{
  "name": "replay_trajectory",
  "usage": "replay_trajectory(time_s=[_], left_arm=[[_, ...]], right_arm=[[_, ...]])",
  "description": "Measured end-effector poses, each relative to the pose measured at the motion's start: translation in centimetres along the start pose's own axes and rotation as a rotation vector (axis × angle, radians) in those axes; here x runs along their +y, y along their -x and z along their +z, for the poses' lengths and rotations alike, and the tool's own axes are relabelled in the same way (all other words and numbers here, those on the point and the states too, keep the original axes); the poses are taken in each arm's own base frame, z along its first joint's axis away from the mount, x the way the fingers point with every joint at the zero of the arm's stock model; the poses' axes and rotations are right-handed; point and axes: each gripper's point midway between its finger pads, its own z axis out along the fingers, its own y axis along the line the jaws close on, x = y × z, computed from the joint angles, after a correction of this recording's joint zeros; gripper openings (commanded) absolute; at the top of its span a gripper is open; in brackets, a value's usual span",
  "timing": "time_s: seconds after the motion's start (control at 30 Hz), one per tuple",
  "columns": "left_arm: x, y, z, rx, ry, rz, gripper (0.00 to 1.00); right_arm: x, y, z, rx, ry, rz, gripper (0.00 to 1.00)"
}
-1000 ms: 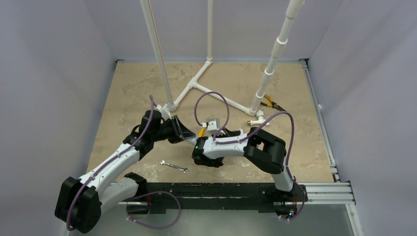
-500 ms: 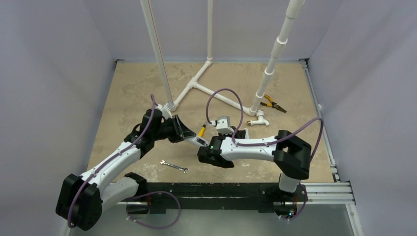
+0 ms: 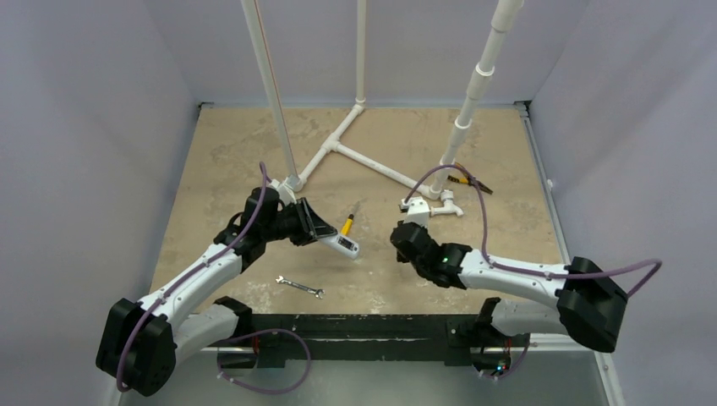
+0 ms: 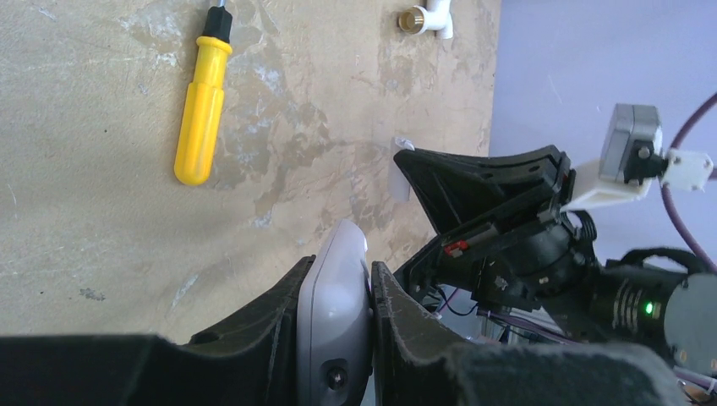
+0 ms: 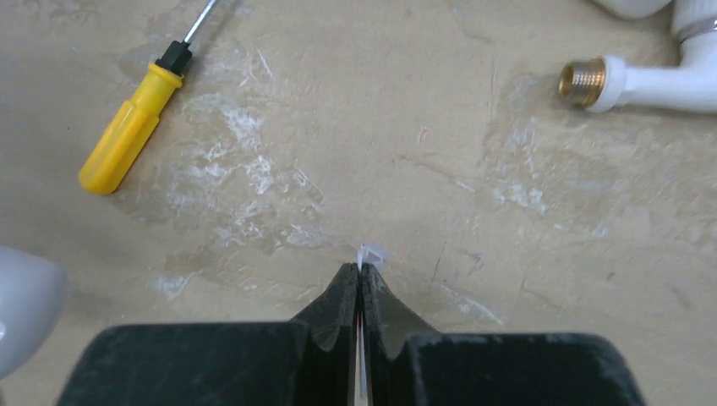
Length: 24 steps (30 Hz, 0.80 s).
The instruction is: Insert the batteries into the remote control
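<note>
My left gripper [image 3: 317, 230] is shut on the white remote control [image 3: 343, 244], holding it on edge well above the table; its rounded end sticks out past the fingers [image 4: 338, 279]. That end also shows at the left edge of the right wrist view [image 5: 21, 304]. My right gripper [image 3: 399, 238] sits to the right of the remote, apart from it, shut on a thin white flat piece whose tip pokes out between the fingertips [image 5: 366, 255]. The left wrist view shows the same piece at the right gripper's tip [image 4: 402, 173]. The batteries are out of view.
A yellow-handled screwdriver [image 3: 347, 223] lies just behind the remote. A small wrench [image 3: 299, 287] lies near the front edge. A white pipe frame [image 3: 372, 165] with a brass-tipped fitting [image 5: 626, 80] stands behind, and pliers [image 3: 467, 178] lie at the back right.
The right arm has swung out to the right, away from the remote, carrying the thin white piece. The left arm and the remote have stayed put.
</note>
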Motion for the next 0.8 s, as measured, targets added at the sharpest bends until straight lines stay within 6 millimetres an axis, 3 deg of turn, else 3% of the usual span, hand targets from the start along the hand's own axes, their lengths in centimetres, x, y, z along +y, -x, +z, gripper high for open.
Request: replay_trajectory(time_s=[0.07, 0.17, 0.37, 0.47, 0.6, 0.73, 0.8], left_arm=[[0.0, 0.0, 0.0, 0.000, 0.000, 0.000, 0.00], [-0.1, 0.0, -0.1, -0.003, -0.003, 0.002, 0.00], [-0.2, 0.1, -0.1, -0.005, -0.006, 0.004, 0.00], [-0.2, 0.1, -0.1, -0.006, -0.008, 0.005, 0.00], [-0.3, 0.1, -0.2, -0.007, -0.008, 0.006, 0.00], [-0.3, 0.1, -0.2, -0.007, -0.009, 0.006, 0.00], [-0.3, 0.1, -0.2, -0.008, -0.010, 0.006, 0.00]], right_arm=[[0.2, -0.2, 0.5, 0.011, 0.098, 0.098, 0.12], [-0.1, -1.0, 0.9, 0.027, 0.194, 0.193, 0.14], [1.1, -2.2, 1.4, 0.070, 0.386, 0.371, 0.00], [1.4, -1.9, 1.5, 0.072, 0.448, 0.459, 0.01], [1.9, -1.7, 1.3, 0.074, 0.487, 0.495, 0.20], [1.3, -1.3, 1.0, 0.061, 0.468, 0.428, 0.33], [0.9, -0.6, 0.9, 0.047, 0.444, 0.377, 0.49]])
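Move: The white battery cover is already pinched on edge in the right fingertips, its middle about 2 cm below the hand point. It is bound for bare table some 6 cm below and 2 cm back; from the left hand that spot is roughly 21 cm right, 4 cm back and 13 cm down. From the right hand, the remote is about 15 cm left, 1 cm back and 5 cm higher; the screwdriver is 14 cm left, 6 cm ahead, and the pipe fitting 12 cm right, 10 cm ahead. The battery cover is taken down to the table and let go: the right hand sinks about 2.5 cm, drifting slightly left and rolling its left side up by over 35 degrees while the fingers part a little. They shut again off the cover, then open to about a third as the hand rises 1.5 cm and rolls partly back. The left hand keeps its hold on the remote. ##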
